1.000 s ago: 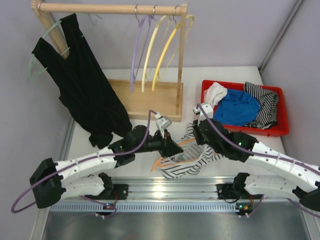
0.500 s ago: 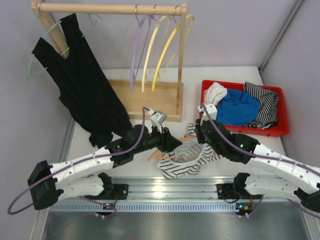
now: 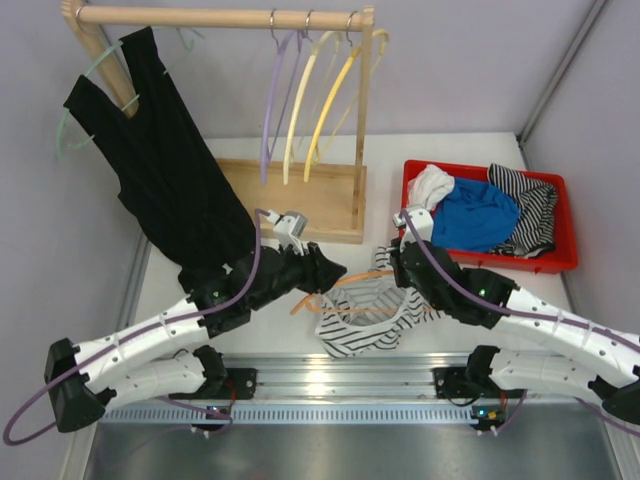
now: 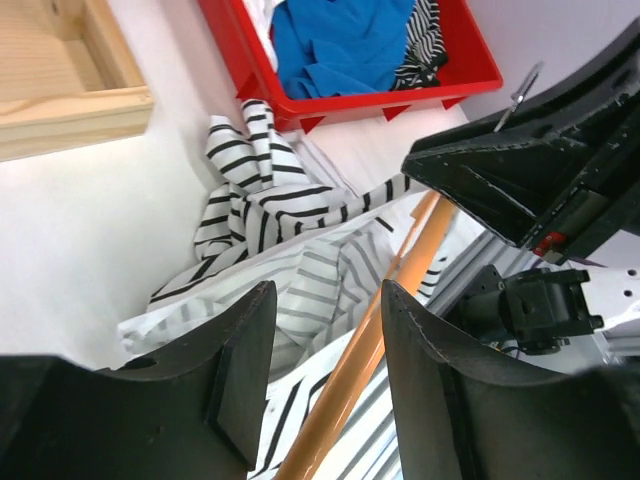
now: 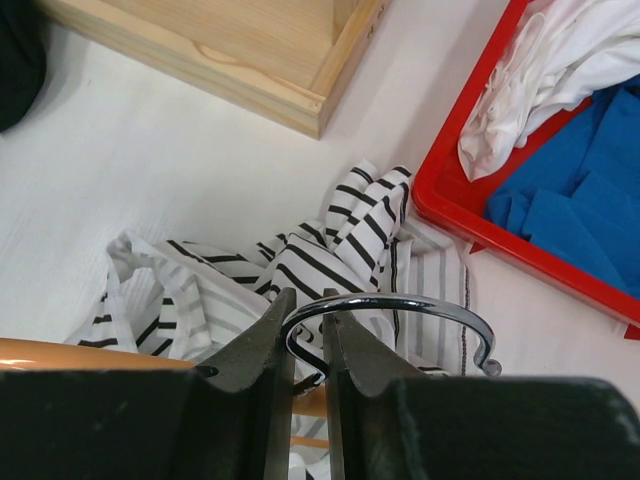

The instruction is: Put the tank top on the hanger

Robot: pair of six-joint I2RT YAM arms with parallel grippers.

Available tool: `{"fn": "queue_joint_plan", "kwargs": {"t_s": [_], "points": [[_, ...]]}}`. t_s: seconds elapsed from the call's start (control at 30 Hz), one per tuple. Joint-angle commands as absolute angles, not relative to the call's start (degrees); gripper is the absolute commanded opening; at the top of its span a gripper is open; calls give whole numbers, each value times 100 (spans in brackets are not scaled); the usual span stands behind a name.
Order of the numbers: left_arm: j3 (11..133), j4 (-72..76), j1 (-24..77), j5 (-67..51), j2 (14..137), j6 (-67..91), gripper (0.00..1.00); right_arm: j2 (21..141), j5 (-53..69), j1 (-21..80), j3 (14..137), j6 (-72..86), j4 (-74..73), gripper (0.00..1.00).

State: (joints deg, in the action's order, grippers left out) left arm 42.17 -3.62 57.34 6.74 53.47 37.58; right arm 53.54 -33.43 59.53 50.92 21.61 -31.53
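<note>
The tank top (image 3: 365,315), white with thin black stripes, lies crumpled on the table between the two arms and partly over the hanger (image 3: 345,284). An orange arm of the hanger sticks out to the left. My left gripper (image 3: 325,272) stands open over it. In the left wrist view the hanger's orange bar (image 4: 370,340) runs through the gap between the fingers (image 4: 245,370), touching neither, with the tank top (image 4: 290,250) beyond. My right gripper (image 5: 307,300) is shut on the hanger's metal hook (image 5: 400,303), above the tank top (image 5: 300,260); from above my right gripper (image 3: 398,268) shows at the garment's upper right.
A red bin (image 3: 560,262) at the right holds blue, white and bold-striped garments. The wooden rack's base (image 3: 290,195) stands behind the arms. A black top (image 3: 160,170) hangs at its left, purple and yellow hangers (image 3: 300,100) at its right. A metal rail (image 3: 340,375) runs along the near edge.
My left gripper has opened and drawn back to the left, away from the fabric. The right gripper has kept its hold on the hook and barely moved.
</note>
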Motion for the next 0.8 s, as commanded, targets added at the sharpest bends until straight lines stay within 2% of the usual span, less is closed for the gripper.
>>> {"fn": "queue_joint_plan", "kwargs": {"t_s": [0.0, 0.1, 0.27, 0.43, 0.77], "points": [[4421, -606, 5695, 993, 5168, 3814, 52, 5265, -3559, 6055, 5063, 2074, -3120, 0], [4412, -764, 5695, 1159, 5028, 3911, 52, 5274, -3638, 6099, 5071, 2065, -3190, 0], [4579, -2046, 5695, 2229, 4931, 4464, 51, 5203, -3674, 6187, 5080, 1986, -3278, 0], [4605, -2811, 5687, 2680, 5080, 4904, 52, 5168, -3709, 6337, 5080, 1925, -3287, 0], [4210, -2092, 5608, 1530, 6071, 4816, 52, 5379, -4280, 6741, 5221, 2004, -3533, 0]]}}
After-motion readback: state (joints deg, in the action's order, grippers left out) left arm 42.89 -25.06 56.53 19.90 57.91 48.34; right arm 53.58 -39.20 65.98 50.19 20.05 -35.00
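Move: The tank top's left edge lies about 18 cm below the left hand, roughly 2 cm nearer the base and 1 cm to its left. The orange hanger's middle is some 6 cm below that hand, 3 cm back and 2 cm right; the wooden rack base sits about 25 cm ahead and 10 cm left. From the right hand, already gripping the hanger by its hook, that edge is some 15 cm left, 4 cm back and 15 cm below. The open left hand swings about 6 cm left, sinking 9 cm towards the tank top; right keeps hanger. ##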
